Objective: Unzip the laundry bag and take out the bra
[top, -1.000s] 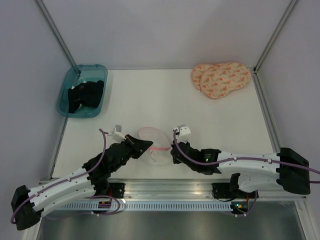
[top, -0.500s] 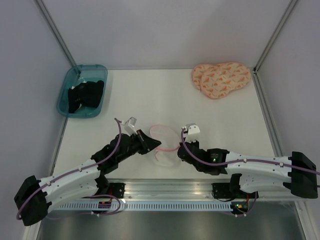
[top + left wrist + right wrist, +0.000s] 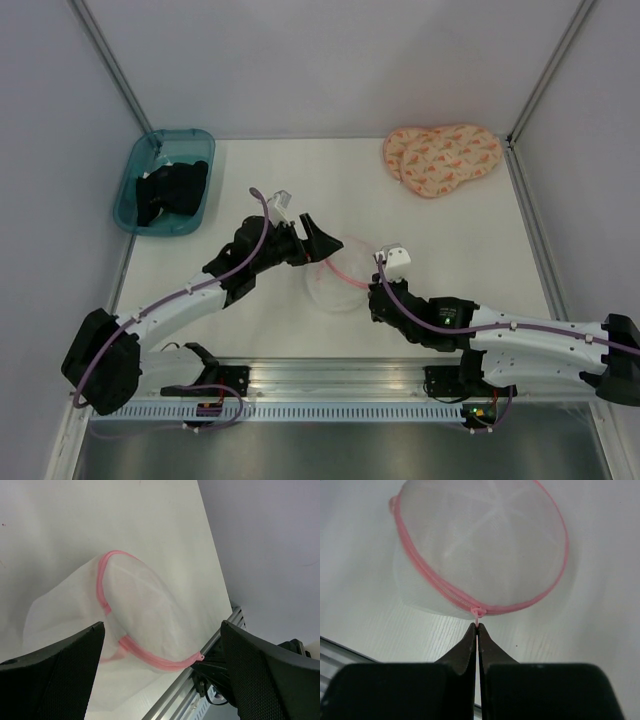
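The laundry bag [image 3: 338,278], a rounded white mesh pouch with pink edging, lies on the white table between the two arms. It fills the right wrist view [image 3: 480,550] and shows in the left wrist view [image 3: 145,615]. My right gripper [image 3: 376,292] is at its near right edge. Its fingers are shut on the small pink zip pull [image 3: 478,616], and the zip looks closed. My left gripper [image 3: 325,246] is open wide at the bag's far left edge, with one finger [image 3: 50,675] on each side of the mesh. The bra is not separately visible; the pouch looks white inside.
A teal bin [image 3: 138,160] with black clothing [image 3: 170,188] stands at the far left. A peach patterned pad [image 3: 440,158] lies at the far right. A metal rail [image 3: 330,375] runs along the table's near edge. Grey walls and frame posts enclose the table.
Both grippers and the bag have moved away from the near edge and to the right. The left arm has reached further out. The right gripper stays shut at the zip.
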Robot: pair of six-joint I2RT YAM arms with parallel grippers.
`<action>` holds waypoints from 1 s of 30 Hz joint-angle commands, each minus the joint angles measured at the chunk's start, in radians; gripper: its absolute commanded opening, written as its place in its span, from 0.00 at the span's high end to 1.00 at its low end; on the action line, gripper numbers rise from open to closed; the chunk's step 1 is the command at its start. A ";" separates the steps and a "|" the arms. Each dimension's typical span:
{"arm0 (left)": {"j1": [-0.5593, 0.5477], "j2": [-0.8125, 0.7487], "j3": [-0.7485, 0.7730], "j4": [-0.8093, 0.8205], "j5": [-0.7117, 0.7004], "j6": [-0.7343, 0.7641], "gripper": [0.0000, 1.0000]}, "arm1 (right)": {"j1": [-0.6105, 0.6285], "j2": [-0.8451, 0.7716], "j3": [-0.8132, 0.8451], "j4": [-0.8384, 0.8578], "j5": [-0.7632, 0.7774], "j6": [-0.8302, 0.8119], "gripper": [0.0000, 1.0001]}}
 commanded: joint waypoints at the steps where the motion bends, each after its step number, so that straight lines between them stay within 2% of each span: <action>1: 0.001 -0.081 -0.007 -0.016 0.000 -0.022 0.00 | -0.002 -0.023 -0.001 0.080 -0.082 -0.051 1.00; 5: -0.007 -0.197 -0.103 -0.080 0.017 -0.143 0.00 | 0.000 -0.046 -0.041 0.207 -0.214 -0.116 1.00; 6: -0.023 -0.236 -0.141 -0.079 0.051 -0.222 0.00 | 0.000 -0.051 -0.056 0.284 -0.281 -0.131 1.00; 8: -0.028 -0.247 -0.161 -0.076 0.071 -0.244 0.00 | -0.002 -0.048 -0.058 0.295 -0.292 -0.137 1.00; 13: -0.080 -0.172 -0.186 0.015 0.127 -0.324 0.00 | 0.000 -0.012 -0.058 0.366 -0.343 -0.168 1.00; 16: -0.108 -0.086 -0.168 0.081 0.167 -0.347 0.07 | -0.002 0.006 -0.056 0.389 -0.361 -0.179 1.00; 19: -0.128 -0.051 -0.171 0.154 0.155 -0.366 0.28 | 0.000 0.020 -0.052 0.393 -0.371 -0.182 1.00; 20: -0.129 -0.048 -0.166 0.168 0.154 -0.366 0.49 | -0.002 0.023 -0.050 0.395 -0.374 -0.185 1.00; 22: -0.134 -0.043 -0.149 0.153 0.146 -0.357 0.73 | -0.002 0.028 -0.051 0.390 -0.374 -0.185 1.00; 23: -0.134 -0.043 -0.143 0.141 0.141 -0.349 0.90 | 0.000 0.028 -0.050 0.387 -0.371 -0.188 1.00; 25: -0.134 -0.054 -0.134 0.092 0.114 -0.329 0.98 | -0.002 0.026 -0.050 0.376 -0.368 -0.188 1.00; 30: -0.128 -0.080 -0.136 0.029 0.059 -0.297 0.98 | 0.000 0.034 -0.041 0.318 -0.351 -0.179 1.00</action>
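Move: Behind the open, empty left hand, about 7 cm back, 10 cm to its right and 6 cm lower, lies the zip beside the puller. The bag's body is 7 cm back, 4 cm right and 10 cm below. The right hand already pinches the pull tab, with that zip about 1 cm ahead, the bag's body 6 cm left, 1 cm ahead and 4 cm lower, and the left gripper 8 cm ahead, 10 cm left and 6 cm higher. Keeping the pull tab pinched, the right hand carries it some 7 cm left and a little back, turning about 20 degrees counter-clockwise. The left gripper rises slightly, then comes back about 8 cm and down towards the puller, drifting a little right late on and tipping its fingers about 20 degrees downward; there it shuts from wide open, pinching the zip band just ahead of the right fingertips. ##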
